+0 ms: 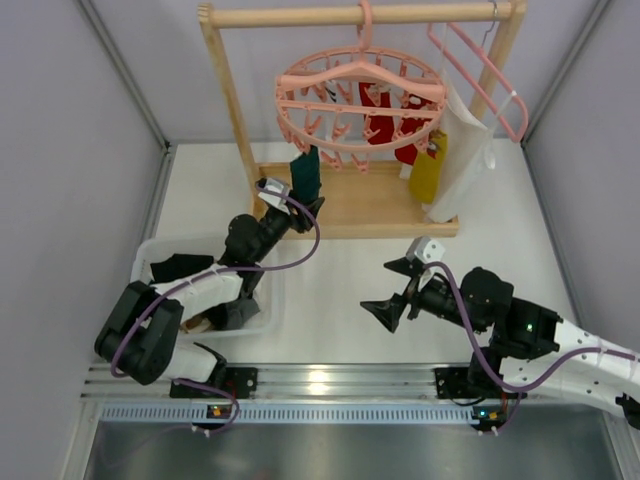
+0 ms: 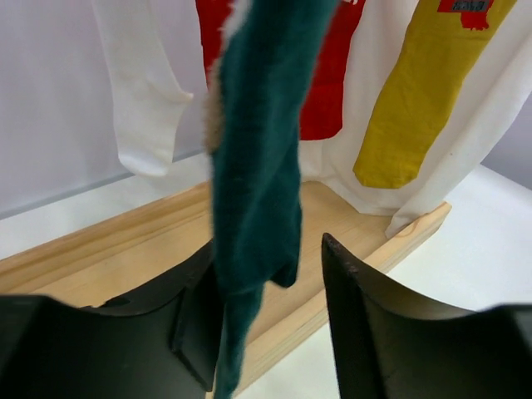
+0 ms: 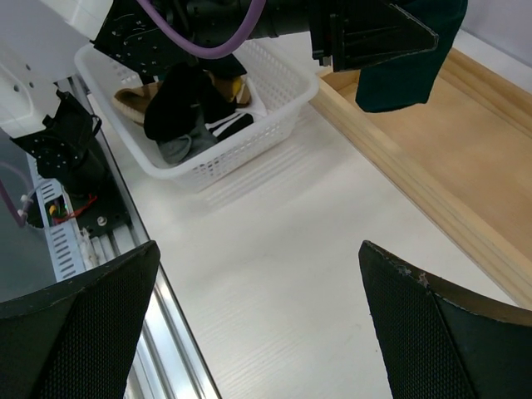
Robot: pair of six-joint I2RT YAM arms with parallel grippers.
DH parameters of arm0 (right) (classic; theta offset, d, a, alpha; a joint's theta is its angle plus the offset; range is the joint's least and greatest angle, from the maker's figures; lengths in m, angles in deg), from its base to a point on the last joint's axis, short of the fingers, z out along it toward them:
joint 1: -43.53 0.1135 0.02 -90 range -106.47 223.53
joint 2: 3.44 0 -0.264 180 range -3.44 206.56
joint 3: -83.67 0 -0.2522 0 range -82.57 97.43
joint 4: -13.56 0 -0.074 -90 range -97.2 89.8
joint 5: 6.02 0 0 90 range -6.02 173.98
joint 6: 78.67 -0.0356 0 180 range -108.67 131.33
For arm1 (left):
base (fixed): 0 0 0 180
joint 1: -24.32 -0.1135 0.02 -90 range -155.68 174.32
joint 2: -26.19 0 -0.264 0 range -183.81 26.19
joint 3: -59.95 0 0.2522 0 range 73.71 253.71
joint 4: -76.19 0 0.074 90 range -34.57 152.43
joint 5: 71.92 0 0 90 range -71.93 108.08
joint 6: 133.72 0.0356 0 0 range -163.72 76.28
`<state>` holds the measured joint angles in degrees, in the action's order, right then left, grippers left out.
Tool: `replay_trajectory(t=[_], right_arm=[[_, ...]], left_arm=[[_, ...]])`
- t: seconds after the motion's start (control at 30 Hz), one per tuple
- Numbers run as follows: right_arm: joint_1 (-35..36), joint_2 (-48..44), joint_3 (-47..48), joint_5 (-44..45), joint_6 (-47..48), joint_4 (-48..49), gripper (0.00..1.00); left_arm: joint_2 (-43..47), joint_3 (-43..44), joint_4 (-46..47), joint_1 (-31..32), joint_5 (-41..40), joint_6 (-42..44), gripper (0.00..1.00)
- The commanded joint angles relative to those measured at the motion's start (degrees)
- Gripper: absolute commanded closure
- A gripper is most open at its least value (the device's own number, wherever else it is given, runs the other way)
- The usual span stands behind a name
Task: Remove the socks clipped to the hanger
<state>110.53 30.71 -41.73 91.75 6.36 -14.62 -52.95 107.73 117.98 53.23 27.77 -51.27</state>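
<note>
The round pink hanger [image 1: 360,100] hangs from the wooden rack's top bar. Clipped to it are a dark teal sock [image 1: 306,175], red socks [image 1: 385,125] and a mustard sock [image 1: 428,172]. My left gripper [image 1: 305,208] reaches up to the teal sock's lower end. In the left wrist view the teal sock [image 2: 253,166] hangs between the jaws of the left gripper [image 2: 270,249], against the left finger, with a gap to the right finger. My right gripper [image 1: 392,290] is open over the bare table, and the right wrist view shows the right gripper [image 3: 258,249] with nothing between its fingers.
A white basket [image 1: 150,250] at the left holds a black sock [image 3: 183,100] and other fabric. The wooden rack's base [image 1: 350,205] lies under the hanger. A white cloth bag [image 1: 465,165] and a plain pink hanger [image 1: 490,75] hang at the right.
</note>
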Motion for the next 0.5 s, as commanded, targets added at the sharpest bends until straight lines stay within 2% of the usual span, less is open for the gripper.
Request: replay_trajectory(t=[0.0, 0.13, 0.2, 0.27, 0.3, 0.4, 0.43, 0.47], right_arm=[[-0.4, -0.7, 0.8, -0.7, -0.2, 3.7, 0.01], [-0.4, -2.3, 1.6, 1.5, -1.1, 4.1, 0.01], [-0.5, -3.5, 2.5, 4.8, -2.4, 4.0, 0.00], [-0.5, -4.1, 3.5, 7.3, -3.9, 3.7, 0.01], [-0.4, -4.4, 4.8, 9.6, -4.4, 3.3, 0.01], [-0.5, -4.5, 8.6, 14.0, -6.0, 1.9, 0.01], [-0.5, -4.4, 9.9, 15.9, -6.5, 1.1, 0.01], [-0.5, -4.3, 11.3, 17.9, -7.2, -0.2, 0.01]], left_arm=[[-1.1, 1.0, 6.8, 0.3, 2.0, -1.7, 0.50], [-1.3, 1.1, 6.8, 1.1, -0.5, -1.7, 0.89], [-0.3, 0.2, 6.7, 2.1, -5.2, -1.2, 0.94], [1.3, -1.1, 6.7, 5.7, -9.3, 1.0, 1.00], [2.0, -1.3, 6.7, 9.5, -16.6, 2.0, 1.00], [3.5, -1.9, 6.6, 16.8, -23.9, 3.9, 1.00], [3.6, -1.8, 6.7, 18.7, -30.2, 5.2, 1.00], [3.5, -1.2, 6.7, 20.5, -33.1, 6.0, 1.00]])
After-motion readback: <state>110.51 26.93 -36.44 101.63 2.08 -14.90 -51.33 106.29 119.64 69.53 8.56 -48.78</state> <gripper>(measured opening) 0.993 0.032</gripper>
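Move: The left fingers are half open around the lower end of the dark green sock; the sock's middle is about 7 cm above that hand, some 2 cm ahead and level sideways. The yellow sock hangs roughly 22 cm to the hand's right and 6 cm ahead, the nearer red sock about 14 cm right and 15 cm ahead, both roughly 7 cm up. From the right hand the green sock is some 19 cm ahead, 13 cm left and 6 cm above. Almost in place at first, the left hand shuts its fingers and pinches the green sock's lower end, then pulls right and back together, about 4–5 cm each way, with the sock in its grip. The empty, open right hand rises some 6 cm, easing about 3 cm right, its fingers tipping up and turning clockwise by roughly 10 degrees each. ##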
